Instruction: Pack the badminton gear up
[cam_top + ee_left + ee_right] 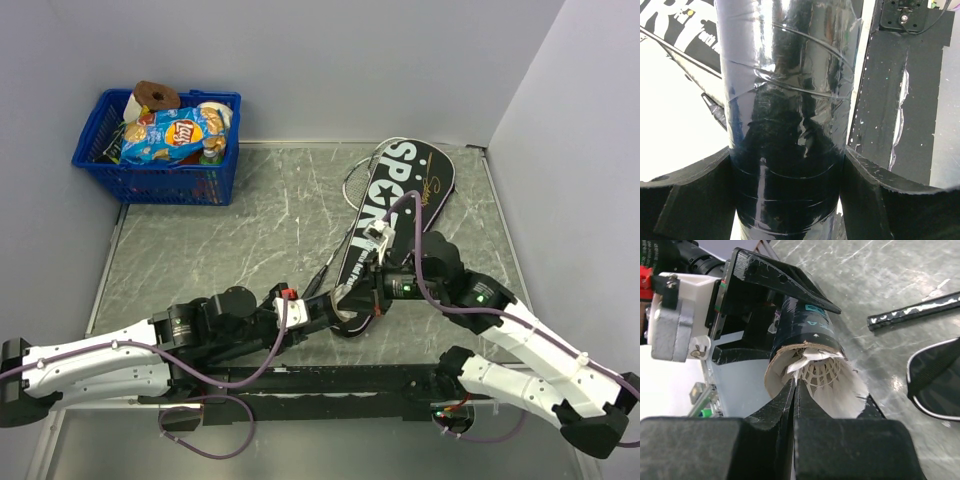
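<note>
The long dark tube [790, 125] fills the left wrist view, and my left gripper [787, 172] is closed around it, one finger on each side. In the top view the tube [347, 305] is held low at the table's near middle. A white feather shuttlecock [837, 382] sticks out of the tube's cardboard mouth [805, 325]. My right gripper [796, 385] is shut, its tips pinching the edge of the shuttlecock's skirt. The black SPORT bag [405, 195] lies at the back right with white racket heads [362, 170] showing from under its left side. A black racket handle [915, 312] lies beyond.
A blue plastic basket [112, 165] with a crisp packet [170, 133] stands at the back left corner. Grey walls close the table on the left, back and right. A black mounting rail [330, 385] runs along the near edge between the arm bases.
</note>
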`<state>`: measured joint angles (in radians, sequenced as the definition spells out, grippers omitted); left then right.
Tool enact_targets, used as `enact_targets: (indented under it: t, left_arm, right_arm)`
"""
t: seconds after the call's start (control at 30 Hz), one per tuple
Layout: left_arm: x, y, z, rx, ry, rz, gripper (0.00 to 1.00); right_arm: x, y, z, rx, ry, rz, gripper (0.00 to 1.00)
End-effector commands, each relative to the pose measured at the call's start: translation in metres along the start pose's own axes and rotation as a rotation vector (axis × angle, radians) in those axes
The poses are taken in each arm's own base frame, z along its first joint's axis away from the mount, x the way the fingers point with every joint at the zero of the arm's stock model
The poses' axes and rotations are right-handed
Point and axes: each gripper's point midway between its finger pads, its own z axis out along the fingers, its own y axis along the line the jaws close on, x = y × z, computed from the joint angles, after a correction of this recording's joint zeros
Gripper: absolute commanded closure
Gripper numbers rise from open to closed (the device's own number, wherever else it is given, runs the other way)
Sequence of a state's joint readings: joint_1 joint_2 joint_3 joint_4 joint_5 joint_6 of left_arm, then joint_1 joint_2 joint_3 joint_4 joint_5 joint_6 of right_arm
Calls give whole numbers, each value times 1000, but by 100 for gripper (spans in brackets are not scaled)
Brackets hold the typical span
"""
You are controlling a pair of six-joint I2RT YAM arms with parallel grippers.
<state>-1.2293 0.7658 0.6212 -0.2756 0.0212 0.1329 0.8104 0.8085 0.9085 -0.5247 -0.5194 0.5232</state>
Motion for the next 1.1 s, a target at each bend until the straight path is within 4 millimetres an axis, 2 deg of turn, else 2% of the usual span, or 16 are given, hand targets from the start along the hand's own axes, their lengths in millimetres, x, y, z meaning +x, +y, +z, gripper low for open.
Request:
enact_targets:
  t: [0.0,0.2,0.53,0.7,0.77,0.8,0.9,0.97,1.07]
  left_arm:
    - [-44,0,-11,6,-157,3,99]
    - [-55,0,-18,5,-207,-2,99]
    - [-59,2,-21,-4,-227,-3,99]
    - [-57,2,-21,-7,-224,-2,99]
    - [-57,3,-22,-10,-223,-4,99]
    - [-57,2,-22,-8,-223,-2,99]
    - [-56,2,-21,-6,-218,-4,99]
    - [-55,1,-20,-2,-213,-3,99]
    - [-54,1,-19,1,-206,-4,99]
  right_arm:
    - [-14,3,18,-56,-63,11,100]
    - [-9,11,41,-149,-29,59,100]
    - [-1,13,70,-181,7,108,100]
    - [-1,14,70,-166,17,98,99]
    - [-5,14,65,-148,-3,80,89]
    - [-6,13,62,-132,-6,79,81]
    - [-12,13,51,-99,-34,61,67]
    - [-18,13,44,-91,-64,51,59]
    - [-25,12,33,-75,-97,46,54]
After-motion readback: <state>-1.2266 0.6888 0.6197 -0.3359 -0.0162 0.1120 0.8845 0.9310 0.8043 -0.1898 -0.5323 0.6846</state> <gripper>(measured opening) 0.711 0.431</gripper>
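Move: The tube's open mouth, where the shuttlecock in the right fingers is going, lies about 3 cm left of the right hand, 1 cm back and 2 cm below. From the left hand, which grips the tube, the mouth is some 6 cm to the right, 2 cm ahead and 3 cm up. Some 25 cm below the right hand, the racket bag's near end lies about 6 cm ahead and 3 cm right; the racket handle is 11 cm ahead and 9 cm left. Pinched in the right fingers, the shuttlecock is pushed into the tube's mouth as the right hand drives about 6 cm left, dipping slightly and turning some 10 degrees. The fingers then open to nearly half and the hand starts back to the right by 1.5 cm. The left hand keeps its grip on the tube and shifts nearly 2 cm left during the push. ##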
